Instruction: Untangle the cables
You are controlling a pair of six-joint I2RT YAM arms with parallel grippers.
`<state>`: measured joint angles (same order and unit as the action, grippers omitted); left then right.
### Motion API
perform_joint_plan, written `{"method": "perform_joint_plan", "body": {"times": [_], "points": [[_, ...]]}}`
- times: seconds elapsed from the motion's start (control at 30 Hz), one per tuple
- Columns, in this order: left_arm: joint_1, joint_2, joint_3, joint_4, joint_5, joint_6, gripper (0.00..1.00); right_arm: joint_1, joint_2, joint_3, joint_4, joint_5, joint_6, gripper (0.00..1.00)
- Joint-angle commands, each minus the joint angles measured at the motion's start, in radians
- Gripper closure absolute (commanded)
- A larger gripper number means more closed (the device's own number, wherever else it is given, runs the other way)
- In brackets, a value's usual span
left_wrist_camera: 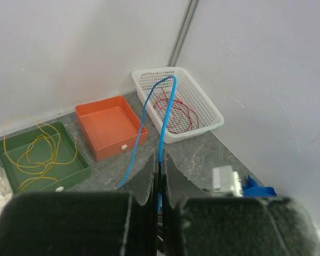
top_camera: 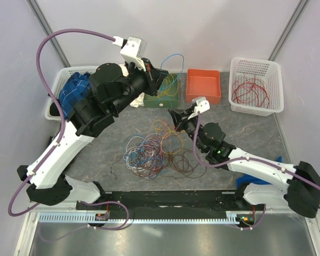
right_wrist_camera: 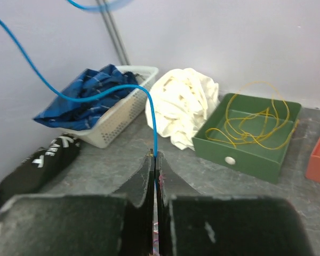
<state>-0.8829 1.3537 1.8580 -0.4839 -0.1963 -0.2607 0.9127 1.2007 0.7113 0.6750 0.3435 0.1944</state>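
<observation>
The cables [top_camera: 154,152] lie as a knotted heap of thin coloured strands on the grey table, in front of both arms. One blue cable [top_camera: 174,56] is lifted out of it and arcs above the back of the table. My left gripper [top_camera: 161,74] is raised near the green tray and is shut on that blue cable [left_wrist_camera: 168,101], which rises from its fingertips [left_wrist_camera: 160,158]. My right gripper [top_camera: 173,113] is lower, just behind the heap. It is shut on the same blue cable [right_wrist_camera: 96,98], which runs up and to the left from between its tips [right_wrist_camera: 153,156].
A green tray [top_camera: 159,102] holds yellow cables [right_wrist_camera: 256,120]; an orange tray [top_camera: 204,85] stands beside it. A white basket [top_camera: 256,66] at the back right holds red cables [top_camera: 249,93]. Another basket [top_camera: 58,85] at the back left holds blue cloth. White cloth [right_wrist_camera: 184,106] lies by the green tray.
</observation>
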Motion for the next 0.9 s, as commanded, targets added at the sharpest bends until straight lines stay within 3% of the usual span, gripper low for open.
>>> {"method": "perform_joint_plan", "body": {"times": [0.0,0.13,0.27,0.47,0.57,0.6,0.67,0.7,0.87], "points": [[0.018,0.004,-0.013,0.008,-0.072,0.064,0.98,0.028,-0.124,0.123,-0.147,-0.07,0.051,1.0],[0.079,0.035,-0.052,0.007,-0.063,0.026,0.98,0.043,-0.203,0.273,-0.453,-0.112,0.092,1.0],[0.182,0.07,-0.144,0.011,0.003,-0.07,0.98,0.043,-0.243,0.445,-0.641,-0.071,0.091,1.0],[0.237,0.058,-0.324,0.083,0.04,-0.163,0.78,0.043,-0.213,0.626,-0.785,0.07,0.007,1.0],[0.243,0.033,-0.4,0.119,0.046,-0.181,0.49,0.043,-0.19,0.668,-0.793,0.14,-0.036,1.0],[0.245,0.027,-0.414,0.126,0.044,-0.189,0.29,0.043,-0.182,0.691,-0.795,0.153,-0.053,1.0],[0.246,0.009,-0.45,0.133,0.041,-0.209,0.14,0.043,-0.158,0.721,-0.796,0.196,-0.075,1.0],[0.246,0.002,-0.459,0.137,0.04,-0.215,0.01,0.043,-0.148,0.761,-0.798,0.212,-0.084,1.0],[0.249,-0.069,-0.562,0.156,0.008,-0.281,0.0,0.041,-0.061,0.942,-0.805,0.264,-0.153,1.0]]}}
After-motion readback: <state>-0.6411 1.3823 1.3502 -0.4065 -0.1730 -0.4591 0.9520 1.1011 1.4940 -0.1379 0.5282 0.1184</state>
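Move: The tangled pile lies some 50 cm below the left hand, about 8 cm back and 4 cm to its left; the green box is roughly 18 cm ahead of that hand and 3 cm left, the orange box 18 cm ahead and 15 cm right. From the right hand the pile is about 30 cm below, 10 cm back and 4 cm left, with the green box 16 cm ahead and 4 cm left, the orange box 16 cm ahead and 14 cm right. Keeping its pinch on the blue cable, the right hand pulls it up about 20 cm away from the pile, drifting some 7 cm to the right and a little back. The left hand lets go of the same cable, opening wide while it reaches forward and then sinks about 22 cm, its fingers tipping down some 25 degrees. ##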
